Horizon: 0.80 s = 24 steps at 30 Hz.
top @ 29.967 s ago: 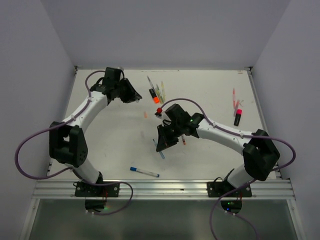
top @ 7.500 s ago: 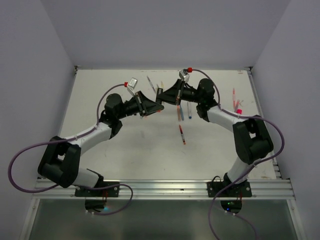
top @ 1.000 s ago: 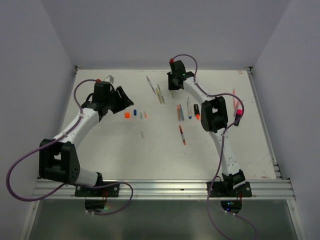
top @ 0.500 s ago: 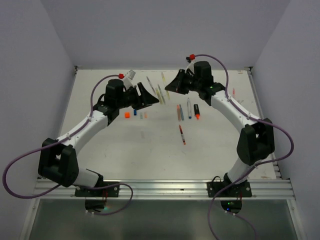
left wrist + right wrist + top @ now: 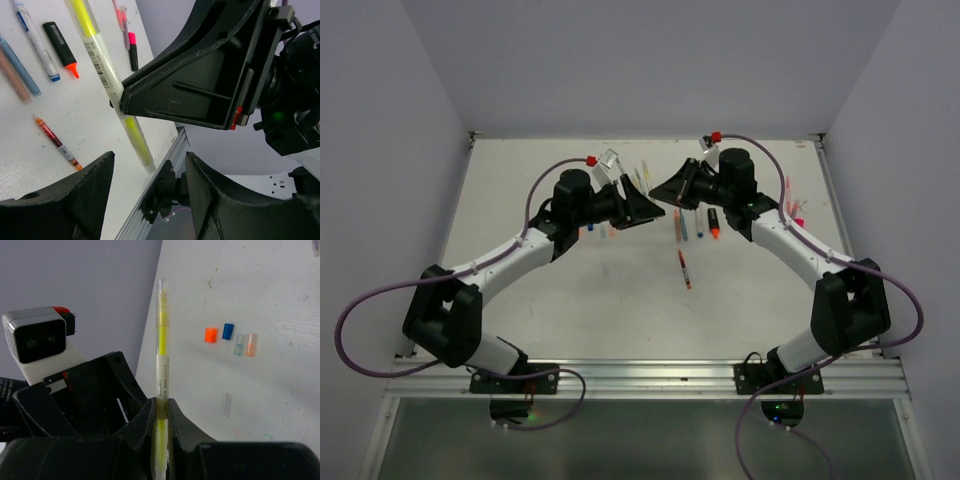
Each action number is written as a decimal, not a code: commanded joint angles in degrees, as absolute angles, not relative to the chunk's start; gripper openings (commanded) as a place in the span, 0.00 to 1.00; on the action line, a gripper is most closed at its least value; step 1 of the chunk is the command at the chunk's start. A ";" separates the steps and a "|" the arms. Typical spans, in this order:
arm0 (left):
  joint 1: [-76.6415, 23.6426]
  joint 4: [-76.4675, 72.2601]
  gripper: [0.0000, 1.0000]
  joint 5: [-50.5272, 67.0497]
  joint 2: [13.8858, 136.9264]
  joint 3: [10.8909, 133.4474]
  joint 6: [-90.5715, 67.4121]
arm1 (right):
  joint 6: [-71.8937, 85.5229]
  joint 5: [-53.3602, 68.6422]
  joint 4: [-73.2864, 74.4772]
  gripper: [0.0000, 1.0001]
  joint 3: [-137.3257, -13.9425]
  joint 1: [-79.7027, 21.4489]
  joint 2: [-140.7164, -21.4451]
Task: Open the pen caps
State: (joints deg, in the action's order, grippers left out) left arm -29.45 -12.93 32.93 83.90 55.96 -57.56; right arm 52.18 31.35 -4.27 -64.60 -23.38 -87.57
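Note:
My right gripper (image 5: 161, 402) is shut on a slim yellow highlighter (image 5: 161, 355) and holds it above the table. In the top view the right gripper (image 5: 661, 192) and left gripper (image 5: 642, 207) meet nose to nose over the back middle of the table. My left gripper (image 5: 150, 153) is open. The highlighter's (image 5: 107, 75) near end lies between the left fingertips, touching neither. Loose pen caps lie on the table: orange (image 5: 211, 335), blue (image 5: 228, 331), a pale blue one (image 5: 240, 345), a peach one (image 5: 251, 344) and a clear one (image 5: 226, 405). I cannot tell which end of the highlighter is capped.
On the table lie a red pen (image 5: 684, 269), a black highlighter with an orange tip (image 5: 713, 222) and two blue-tipped pens (image 5: 682, 226). Pink pens (image 5: 792, 210) lie near the right edge. The aluminium rail (image 5: 640, 375) runs along the near edge.
The right gripper has carried the highlighter from the back of the table toward the middle. The left gripper has swung right to face it and is now open.

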 commanded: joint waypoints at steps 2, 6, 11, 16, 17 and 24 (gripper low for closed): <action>-31.46 -16.26 0.61 32.26 84.90 56.60 -58.89 | 55.98 32.43 -9.84 0.00 -64.60 -23.55 -85.34; -31.90 -15.03 0.58 31.29 85.69 57.30 -58.97 | 57.22 32.61 -10.99 0.00 -63.99 -23.64 -85.25; -31.90 -15.47 0.47 31.46 86.22 58.01 -59.24 | 57.48 32.43 -11.07 0.00 -63.28 -23.73 -84.82; -31.90 -15.56 0.32 31.55 86.75 58.45 -59.41 | 57.48 32.25 -11.16 0.00 -62.75 -23.82 -84.29; -31.90 -15.47 0.30 31.73 86.84 58.53 -59.41 | 57.48 32.26 -11.25 0.00 -62.67 -23.82 -84.29; -31.91 -15.91 0.00 32.61 87.10 57.83 -59.85 | 57.57 32.96 -11.25 0.00 -62.75 -23.91 -84.99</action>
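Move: My right hand holds the yellow highlighter in mid-air by its barrel. Its near end, which my left fingers are about to take, sits about 2 cm right of my left hand, 2 cm lower and 1 cm back; from my right hand it is some 6 cm back, roughly level. On the table, about 22 cm below my left hand, the red pen lies 10 cm right and 2 cm back, the blue pen 11 cm right and 12 cm ahead, the black highlighter 19 cm right and 13 cm ahead. I ease my left hand roughly 2 cm right and down, so the highlighter's near end comes between its open fingers, then nearly stop there and shut them from over half open until the pads pinch that end. My right hand keeps its grip on the barrel, lifting about 1 cm and otherwise staying in place. ##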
